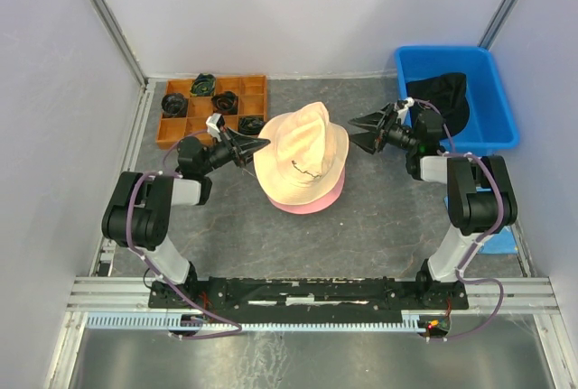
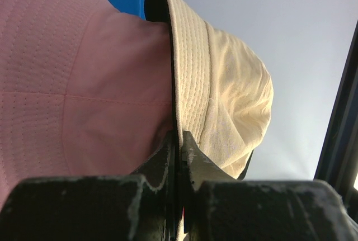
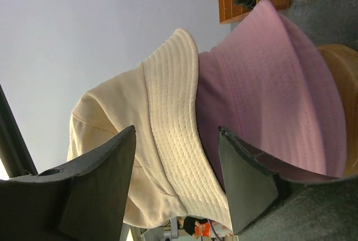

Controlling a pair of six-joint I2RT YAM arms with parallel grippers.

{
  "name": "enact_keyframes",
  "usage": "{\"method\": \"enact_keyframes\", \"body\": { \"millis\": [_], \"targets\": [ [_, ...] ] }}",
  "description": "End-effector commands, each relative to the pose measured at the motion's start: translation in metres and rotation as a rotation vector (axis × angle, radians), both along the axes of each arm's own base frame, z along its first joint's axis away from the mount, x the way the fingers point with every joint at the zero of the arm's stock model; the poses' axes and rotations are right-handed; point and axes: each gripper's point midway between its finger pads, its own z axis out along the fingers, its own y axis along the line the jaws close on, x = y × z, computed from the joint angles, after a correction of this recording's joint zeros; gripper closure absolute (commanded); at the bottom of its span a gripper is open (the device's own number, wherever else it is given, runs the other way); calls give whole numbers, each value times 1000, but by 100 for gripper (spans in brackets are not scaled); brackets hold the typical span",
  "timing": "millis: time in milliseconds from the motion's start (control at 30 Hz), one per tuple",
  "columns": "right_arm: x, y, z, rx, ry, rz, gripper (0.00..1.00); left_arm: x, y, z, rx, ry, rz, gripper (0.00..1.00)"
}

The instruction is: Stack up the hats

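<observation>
A beige hat (image 1: 302,152) sits on top of a pink hat (image 1: 312,201) in the middle of the table. My left gripper (image 1: 259,146) is at the beige hat's left edge. In the left wrist view it (image 2: 180,138) is shut on the brim of the beige hat (image 2: 224,84), with the pink hat (image 2: 84,84) beside it. My right gripper (image 1: 354,134) stands open just off the hat's right edge. In the right wrist view the beige brim (image 3: 170,140) shows between its spread fingers (image 3: 176,131), above the pink hat (image 3: 268,95). A black hat (image 1: 444,94) lies in the blue bin (image 1: 502,127).
An orange divided tray (image 1: 257,91) with small dark coiled bundles stands at the back left. The blue bin is at the back right, close behind my right arm. A wooden stand (image 3: 342,84) shows under the pink hat. White walls close in both sides.
</observation>
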Motion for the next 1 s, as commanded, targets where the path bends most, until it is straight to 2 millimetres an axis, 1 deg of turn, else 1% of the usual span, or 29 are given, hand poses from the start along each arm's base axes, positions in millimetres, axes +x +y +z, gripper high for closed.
{"method": "enact_keyframes", "body": {
  "millis": [0, 133, 233, 467, 733, 833, 900, 967],
  "targets": [
    [-17, 8, 6, -5, -36, 48, 31, 7, 1, 6, 23, -73, 8, 97],
    [-32, 9, -4, -48, -10, 70, 31, 8, 1, 5, 22, -75, 7, 97],
    [-36, 10, -5, -51, -6, 76, 32, 8, 1, 4, 18, -73, 8, 97],
    [-41, 16, 5, -35, -21, 81, 38, 9, 0, 3, 15, -71, 7, 97],
    [-53, 25, 2, -4, -10, 84, 39, 10, 1, 4, 7, -73, 10, 97],
    [-54, 26, 2, -2, -10, 82, 46, 9, 1, 4, 7, -73, 11, 97],
    [-53, 27, 5, 2, -13, 80, 53, 8, 1, 3, 9, -72, 11, 97],
    [-52, 27, 7, 2, -14, 77, 64, 8, 1, 0, 11, -67, 10, 97]
  ]
}}
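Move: The beige hat's right brim lies about 5 cm back, 3 cm left and 2 cm below the open right hand; the hat's middle is some 12 cm left and 5 cm back of that hand, roughly level. The left hand already pinches the left brim, with the hat's middle about 8 cm right and 2 cm back. Just under it sits the pink hat, 11 cm left, 7 cm back and 4 cm below the right hand. The black hat lies about 22 cm right of the right hand, 11 cm ahead and 16 cm below. The beige hat's free right brim is what the right hand goes for: it draws back about 5 cm and in to its left roughly half as far, sinking a little, so the brim comes between its fingertips. The fingers close by about a third late on but stay apart. The left hand keeps its pinch on the left brim almost in place. ##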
